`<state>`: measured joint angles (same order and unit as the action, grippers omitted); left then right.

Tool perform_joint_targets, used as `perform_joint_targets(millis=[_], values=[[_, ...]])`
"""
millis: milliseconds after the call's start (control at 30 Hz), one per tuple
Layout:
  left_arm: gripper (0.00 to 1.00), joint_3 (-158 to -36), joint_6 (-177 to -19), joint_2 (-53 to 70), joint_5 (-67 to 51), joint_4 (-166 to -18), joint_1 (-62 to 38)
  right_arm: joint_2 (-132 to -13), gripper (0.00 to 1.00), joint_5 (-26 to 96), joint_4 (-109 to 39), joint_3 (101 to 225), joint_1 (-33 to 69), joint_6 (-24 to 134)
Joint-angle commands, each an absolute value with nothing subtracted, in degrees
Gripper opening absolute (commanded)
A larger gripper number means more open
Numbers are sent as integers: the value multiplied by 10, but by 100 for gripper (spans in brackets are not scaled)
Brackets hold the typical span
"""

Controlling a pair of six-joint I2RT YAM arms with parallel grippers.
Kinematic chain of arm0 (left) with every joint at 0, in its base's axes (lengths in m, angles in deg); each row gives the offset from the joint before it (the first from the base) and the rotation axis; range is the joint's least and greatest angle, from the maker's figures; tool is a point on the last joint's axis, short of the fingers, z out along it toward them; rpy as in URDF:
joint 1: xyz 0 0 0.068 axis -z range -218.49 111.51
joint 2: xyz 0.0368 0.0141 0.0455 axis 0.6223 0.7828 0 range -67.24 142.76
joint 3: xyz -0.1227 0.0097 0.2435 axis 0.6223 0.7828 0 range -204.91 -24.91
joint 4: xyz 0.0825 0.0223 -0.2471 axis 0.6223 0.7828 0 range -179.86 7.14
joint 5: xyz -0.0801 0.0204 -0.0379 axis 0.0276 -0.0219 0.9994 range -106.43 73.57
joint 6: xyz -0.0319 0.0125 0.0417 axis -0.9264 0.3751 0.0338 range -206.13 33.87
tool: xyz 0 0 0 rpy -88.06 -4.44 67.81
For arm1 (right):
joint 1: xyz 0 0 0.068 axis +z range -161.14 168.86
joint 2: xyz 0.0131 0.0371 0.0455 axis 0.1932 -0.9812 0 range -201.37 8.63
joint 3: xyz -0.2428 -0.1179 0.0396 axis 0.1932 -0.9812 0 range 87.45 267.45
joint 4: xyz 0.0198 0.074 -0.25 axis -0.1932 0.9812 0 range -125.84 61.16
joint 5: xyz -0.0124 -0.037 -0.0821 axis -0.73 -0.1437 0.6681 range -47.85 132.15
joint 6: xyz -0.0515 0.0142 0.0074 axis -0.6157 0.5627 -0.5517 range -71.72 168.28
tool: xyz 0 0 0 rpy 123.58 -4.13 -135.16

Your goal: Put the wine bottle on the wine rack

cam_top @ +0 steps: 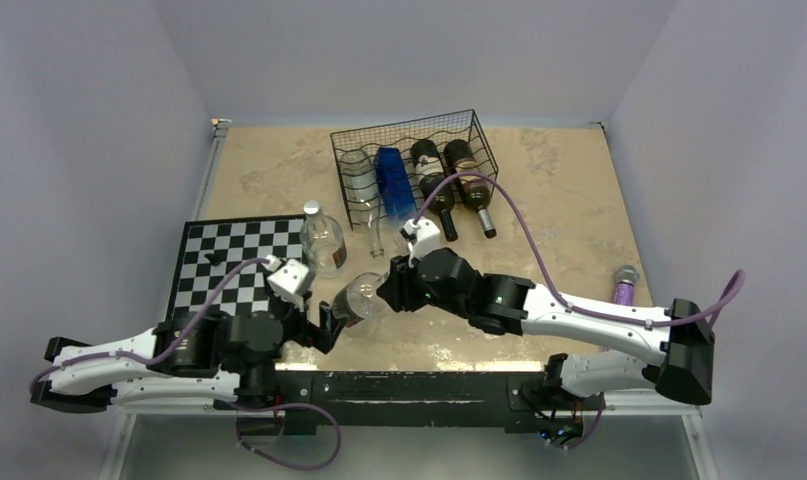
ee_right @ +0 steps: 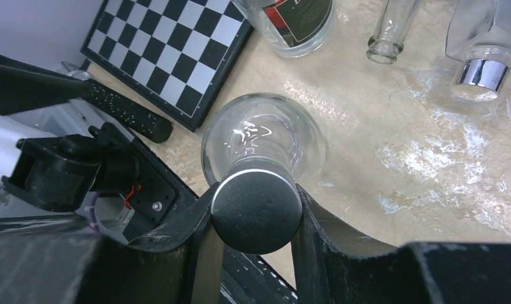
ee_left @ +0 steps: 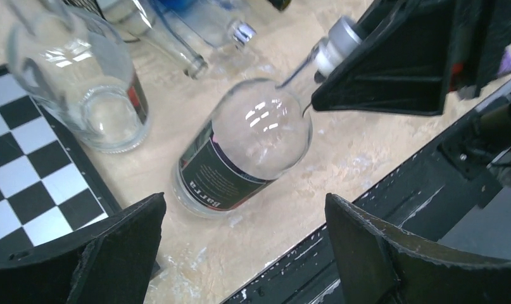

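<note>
A clear wine bottle (cam_top: 361, 298) with a dark label is held tilted over the beige table near the front edge. In the right wrist view its round body (ee_right: 265, 136) points away and its dark cap sits between my fingers. My right gripper (ee_right: 256, 209) is shut on the cap end of the neck. My left gripper (ee_left: 244, 201) stands wide open just short of the bottle's base (ee_left: 214, 183), touching nothing. The black wire wine rack (cam_top: 459, 128) stands at the back of the table, holding a clear bottle, a blue bottle and two dark bottles.
A black-and-white chessboard (cam_top: 234, 262) lies at the left. An upright clear bottle (cam_top: 322, 240) stands at its right edge, close to the held bottle. A purple-handled object (cam_top: 623, 285) lies at the right. The black front rail (cam_top: 429, 385) runs just below both grippers.
</note>
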<state>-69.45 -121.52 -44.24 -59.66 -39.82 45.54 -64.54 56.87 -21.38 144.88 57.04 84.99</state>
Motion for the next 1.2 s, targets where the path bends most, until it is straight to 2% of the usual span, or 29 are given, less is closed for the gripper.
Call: perform_joint_targets(millis=[0,233,467,1167], values=[[99,-660,-1256,-391,-555,-460,456,-599,0,486,-312,1331,567,866],[99,-613,-1309,-362,-543,-460,455,-501,0,435,-399,1188,566,909],[99,-574,-1332,-355,-539,-484,454,-450,0,437,-447,1084,566,931],[99,-615,-1418,-254,-602,-444,438,-544,0,522,-467,1057,568,912]])
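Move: The right hand holds the clear bottle by its cap, its body angling down to the left; the bare table spot for it lies about 18 cm below, 1 cm ahead and 4 cm left. From there, the standing clear bottle is some 13 cm farther out and 15 cm left. The bottle's middle is roughly 5 cm ahead of the open left hand, 8 cm right and 8 cm below. Right hand lowers the bottle 17 cm, drawing right and back, then slips off its cap; left sinks 11 cm, open. ##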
